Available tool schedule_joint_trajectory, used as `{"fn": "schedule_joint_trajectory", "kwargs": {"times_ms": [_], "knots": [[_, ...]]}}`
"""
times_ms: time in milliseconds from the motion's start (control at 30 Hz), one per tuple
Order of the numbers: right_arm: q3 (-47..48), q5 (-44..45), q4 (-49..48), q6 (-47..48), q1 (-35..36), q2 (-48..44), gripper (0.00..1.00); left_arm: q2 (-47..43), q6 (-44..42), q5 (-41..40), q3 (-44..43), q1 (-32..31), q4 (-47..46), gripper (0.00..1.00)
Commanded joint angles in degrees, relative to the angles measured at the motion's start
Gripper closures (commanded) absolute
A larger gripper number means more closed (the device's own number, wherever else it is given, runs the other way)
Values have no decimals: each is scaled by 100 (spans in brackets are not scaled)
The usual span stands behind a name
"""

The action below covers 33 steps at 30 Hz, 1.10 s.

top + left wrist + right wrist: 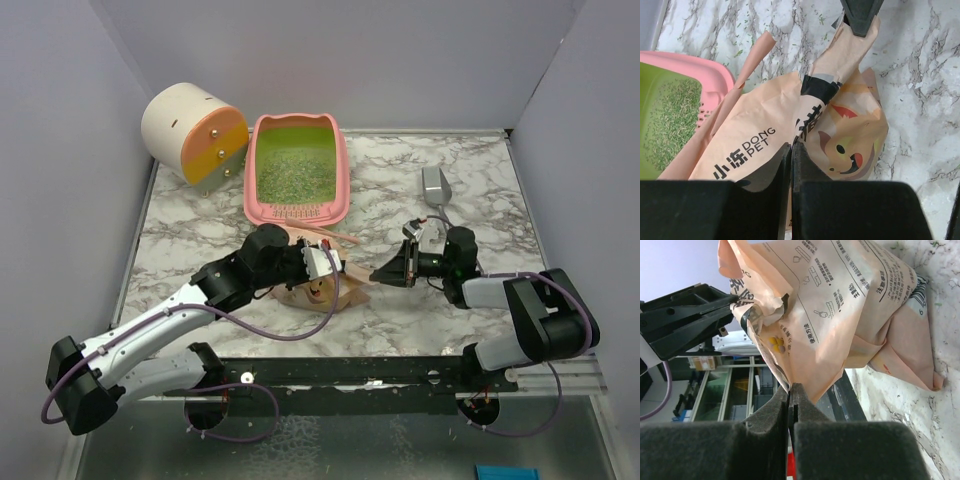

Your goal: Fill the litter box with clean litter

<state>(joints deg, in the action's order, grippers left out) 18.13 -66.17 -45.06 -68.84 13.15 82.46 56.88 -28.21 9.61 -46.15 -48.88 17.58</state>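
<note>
The pink litter box [343, 170] stands at the back of the table, with a layer of greenish clean litter [293, 172] spread inside it. The left wrist view shows its corner [715, 75] and the litter [672, 125]. A tan printed pouch [322, 293] with a cartoon animal lies in front of the box, between both arms. My left gripper [330, 265] is shut on the pouch's edge [765, 125]. From the right, my right gripper [380, 273] is shut on a corner of the pouch [840, 305].
A cream-and-orange cylinder [195, 133] lies at the back left beside the box. A grey metal scoop [436, 186] rests on the marble at the right. A torn tan strip [752, 60] lies between pouch and box. Stray granules dot the tabletop.
</note>
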Motion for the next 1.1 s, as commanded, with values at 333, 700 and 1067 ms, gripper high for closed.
{"fn": "schedule_joint_trajectory", "kwargs": {"times_ms": [333, 700, 1067], "knots": [[314, -317, 229, -167, -140, -43, 99, 19, -721, 798, -266, -415, -312, 54], [49, -448, -337, -433, -137, -96, 99, 854, -1949, 467, -193, -850, -109, 50], [-183, -473, -265, -375, -139, -436, 99, 794, -2042, 50, -114, -930, -900, 49]]}}
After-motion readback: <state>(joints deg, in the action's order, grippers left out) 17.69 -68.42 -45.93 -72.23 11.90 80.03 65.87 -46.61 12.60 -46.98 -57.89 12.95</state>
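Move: The left hand, still pinching the litter bag's top edge, goes next for the strip of bag mouth beside the right gripper, some 6 cm to its right, 3 cm back and 5 cm lower. The right gripper itself is about 9 cm right, 3 cm back and 7 cm lower. The litter box's middle lies roughly 24 cm ahead, 10 cm left and 14 cm below. From the right hand, that strip is about 3 cm left, level fore and aft, and 2 cm up. The left fingers open to about half and let go of the bag's top edge, and the hand rises about 2 cm clear before swinging right and back and then sinking some 5 cm, turning about 20 degrees clockwise so that the open fingers come in close over the bag mouth near the right gripper. The right hand keeps its pinch on the bag's right-hand corner and eases it up by only a centimetre or so. ##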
